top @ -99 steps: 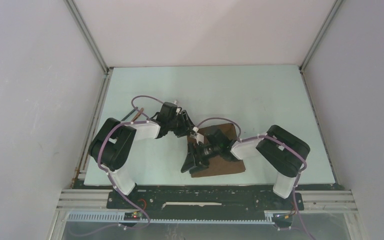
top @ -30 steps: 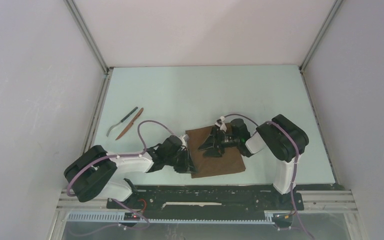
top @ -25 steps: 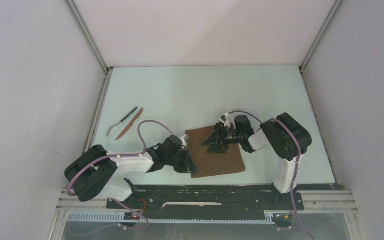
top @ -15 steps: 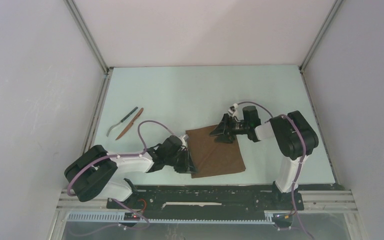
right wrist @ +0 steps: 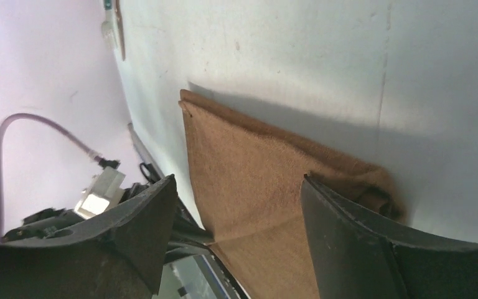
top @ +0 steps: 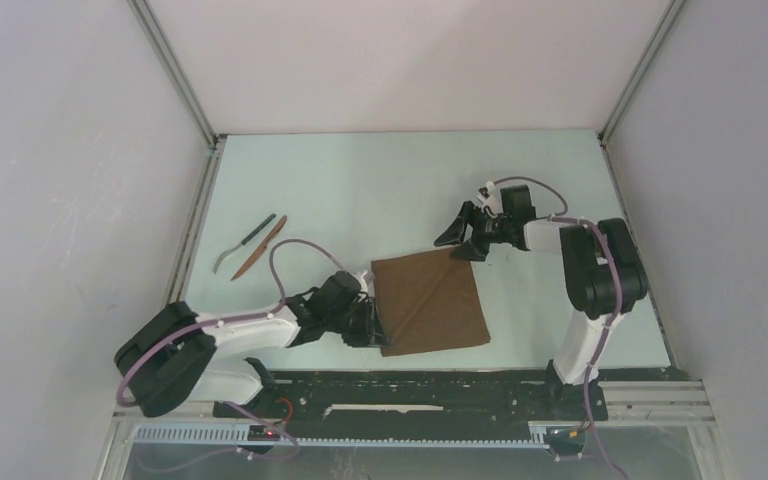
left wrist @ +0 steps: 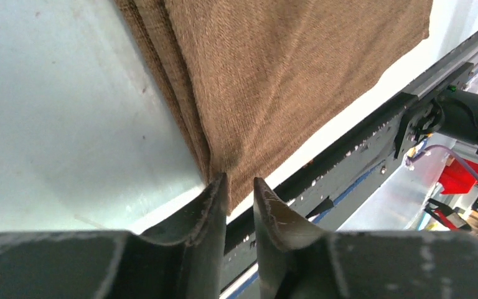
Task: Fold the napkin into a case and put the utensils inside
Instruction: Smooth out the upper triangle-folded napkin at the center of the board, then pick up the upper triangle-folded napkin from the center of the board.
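The dark brown napkin [top: 430,302] lies folded flat near the table's front edge, its stacked layers showing along the left side [left wrist: 286,81]. My left gripper [top: 368,326] lies low at the napkin's near left corner. Its jaws are almost closed, with that corner [left wrist: 235,190] between the tips. My right gripper [top: 460,243] hovers open and holds nothing, just past the napkin's far edge; the cloth [right wrist: 255,168] shows between its wide fingers. The two utensils [top: 250,245], a fork and a reddish-brown knife, lie side by side far left on the table, and appear small in the right wrist view [right wrist: 113,25].
The pale green table [top: 380,190] is walled on three sides by white panels. A black rail [top: 410,385] runs along the near edge just in front of the napkin. The left arm's purple cable [top: 290,255] arcs above the table between the utensils and the napkin.
The right gripper has drawn back off the napkin, up and to the far right, staying open. The left gripper has moved to the near left corner. The napkin lies flat as before.
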{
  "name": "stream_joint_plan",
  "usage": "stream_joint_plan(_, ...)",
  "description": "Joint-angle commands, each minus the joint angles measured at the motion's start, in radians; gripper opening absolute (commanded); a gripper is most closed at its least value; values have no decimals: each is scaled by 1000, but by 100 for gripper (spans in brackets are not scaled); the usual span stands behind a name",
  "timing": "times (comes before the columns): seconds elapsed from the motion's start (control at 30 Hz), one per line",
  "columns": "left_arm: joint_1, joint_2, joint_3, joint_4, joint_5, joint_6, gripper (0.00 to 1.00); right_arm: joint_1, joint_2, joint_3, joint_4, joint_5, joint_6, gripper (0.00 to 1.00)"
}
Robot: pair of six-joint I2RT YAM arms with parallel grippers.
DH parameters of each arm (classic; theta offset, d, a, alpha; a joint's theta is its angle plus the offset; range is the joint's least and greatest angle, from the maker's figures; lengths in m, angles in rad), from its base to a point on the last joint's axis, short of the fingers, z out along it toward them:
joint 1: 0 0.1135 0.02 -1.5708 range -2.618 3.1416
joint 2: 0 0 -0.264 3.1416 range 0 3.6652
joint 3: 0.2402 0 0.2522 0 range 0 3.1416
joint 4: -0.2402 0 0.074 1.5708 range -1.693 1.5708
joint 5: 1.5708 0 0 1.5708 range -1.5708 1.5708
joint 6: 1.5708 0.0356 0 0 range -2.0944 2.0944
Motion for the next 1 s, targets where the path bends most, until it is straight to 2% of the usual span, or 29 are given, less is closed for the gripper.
stream_joint_plan(0.0, -4, -164, 87, -163, -77, 65, 33, 64, -210, 85, -418, 279, -198, 81)
stream_joint_plan(0.13, 6, -361, 188, -338, -235, 116, 39, 171, -368, 85, -676, 664, -248, 82)
stream_joint_plan(0.2, 13, -483, 210, -438, -379, 113, 44, 250, -426, 87, -808, 817, -214, 83)
stream_joint_plan(0.3, 19, -677, 215, -584, -609, 92, 60, 435, -460, 94, -907, 857, -123, 83)
stream_joint_plan(0.37, 23, -774, 217, -661, -743, 86, 65, 552, -453, 124, -961, 867, -25, 82)
stream_joint_plan(0.47, 25, -885, 229, -741, -874, 77, 68, 726, -421, 187, -987, 906, 132, 79)
stream_joint_plan(0.53, 27, -937, 229, -753, -898, 80, 69, 818, -376, 243, -1003, 931, 207, 74)
stream_joint_plan(0.6, 27, -975, 230, -754, -893, 81, 70, 889, -308, 309, -1022, 938, 257, 64)
stream_joint_plan(0.67, 26, -1004, 230, -752, -878, 81, 70, 938, -229, 377, -1032, 931, 282, 61)
stream_joint_plan(0.77, 26, -1036, 228, -756, -861, 86, 71, 987, -92, 515, -1097, 942, 282, 58)
stream_joint_plan(0.9, 26, -1076, 229, -774, -846, 96, 72, 1014, 55, 677, -1173, 952, 269, 46)
stream_joint_plan(0.97, 26, -1096, 232, -784, -845, 97, 72, 1015, 94, 717, -1194, 946, 267, 44)
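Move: The right hand is over the napkin's far-right corner, which lies level with it fore and aft, about 2 cm to its right and 2 cm below. The near-left corner it heads for is some 24 cm back and 15 cm left; the far-left corner is roughly 4 cm back and 18 cm left, the near-right corner 23 cm back and 6 cm right, all about 2 cm lower. From the left hand, the near-left corner is just under the fingertips, about 1 cm back and 1 cm below. The right hand lifts about 5 cm off the far-right corner and sweeps back some 22 cm and then left across the napkin, its wrist swinging around 50 degrees so the fingers turn from leftward to downward and close about halfway, and it ends sinking towards the near-left corner without touching it yet. The left hand meanwhile comes free of that corner to clear the place, rising sharply and then swinging left and a little forward while its fingers open wide and its wrist tips up and turns counter-clockwise. ##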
